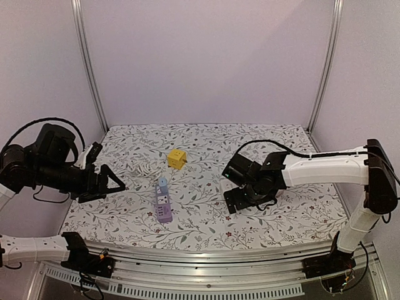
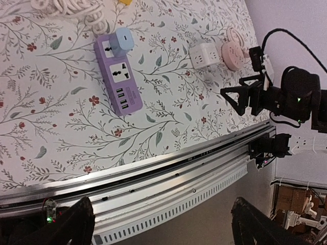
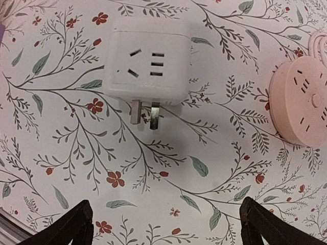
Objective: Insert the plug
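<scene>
A white cube plug [image 3: 148,64] lies on the floral mat with its two metal prongs [image 3: 145,113] pointing toward my right gripper [image 3: 168,229]. That gripper is open and empty, hovering just short of the prongs. In the top view it [image 1: 245,199] covers the plug. A purple power strip [image 1: 164,205] lies mid-table with a blue adapter [image 1: 162,183] seated in its far socket. Both also show in the left wrist view, the strip [image 2: 118,76] and the adapter [image 2: 121,42]. My left gripper [image 1: 109,176] is open and empty, raised at the left, away from the strip.
A pink round socket [image 3: 301,102] lies right of the white plug. A yellow cube [image 1: 177,159] and a coiled white cable [image 1: 142,167] lie behind the strip. The table's metal front rail [image 2: 168,168] runs below the left gripper [image 2: 163,224].
</scene>
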Controlling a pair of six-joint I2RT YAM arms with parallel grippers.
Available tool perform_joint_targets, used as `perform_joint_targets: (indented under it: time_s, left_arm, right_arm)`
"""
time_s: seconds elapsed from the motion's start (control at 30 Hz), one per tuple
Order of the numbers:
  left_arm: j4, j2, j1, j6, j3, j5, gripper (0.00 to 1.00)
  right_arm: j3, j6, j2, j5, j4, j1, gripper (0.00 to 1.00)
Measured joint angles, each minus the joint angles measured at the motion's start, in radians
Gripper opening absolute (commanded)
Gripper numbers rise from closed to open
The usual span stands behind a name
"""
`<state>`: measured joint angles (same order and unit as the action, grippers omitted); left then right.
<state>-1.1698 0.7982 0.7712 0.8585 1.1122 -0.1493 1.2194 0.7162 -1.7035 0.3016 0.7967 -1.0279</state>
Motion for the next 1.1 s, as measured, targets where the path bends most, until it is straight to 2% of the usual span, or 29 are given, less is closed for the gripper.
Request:
perform_joint_targets:
  time_s: [0.37,0.63,0.8,1.1]
  left_arm:
    - [0.001,-0.024,0.001,0.05,0.017,0.074,0.92]
    - [0.006,0.034,0.001,0.074,0.032,0.183,0.91]
    - [0.023,0.057,0.001,0.094,0.032,0.218,0.91]
    - [0.034,0.166,0.001,0.05,0.078,0.253,0.9]
  right_arm:
    - [-0.198,-0.136,0.068,0.105,-0.381,0.0,0.99]
    - [-0.263,-0.261,0.093,0.127,-0.539,0.001,0.99]
    - [-0.265,-0.315,0.113,0.087,-0.558,0.008,0.99]
    - [-0.261,-0.316,0.113,0.045,-0.552,0.012,0.99]
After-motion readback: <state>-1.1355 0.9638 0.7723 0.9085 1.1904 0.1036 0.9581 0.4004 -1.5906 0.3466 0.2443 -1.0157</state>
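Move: The white cube adapter I'm after lies about 8 cm ahead of my right hand, 1 cm to its left and 5 cm below it. Level with the adapter and some 11 cm to its right sits the pink round adapter. About 20 cm to its left stand the blue plug, 1 cm farther out, and the purple power strip, 5 cm nearer. From my left hand the white adapter is some 18 cm ahead, 26 cm right and 21 cm below. With open, empty fingers I bring my right hand forward about 3 cm towards the white adapter, then ease it as much to the left with a slight rise, tipping the fingers forward out of steep by nearly 20 degrees and turning counter-clockwise a little. My left hand, also open and empty, swings out forward about 5 cm and turns slightly counter-clockwise. ##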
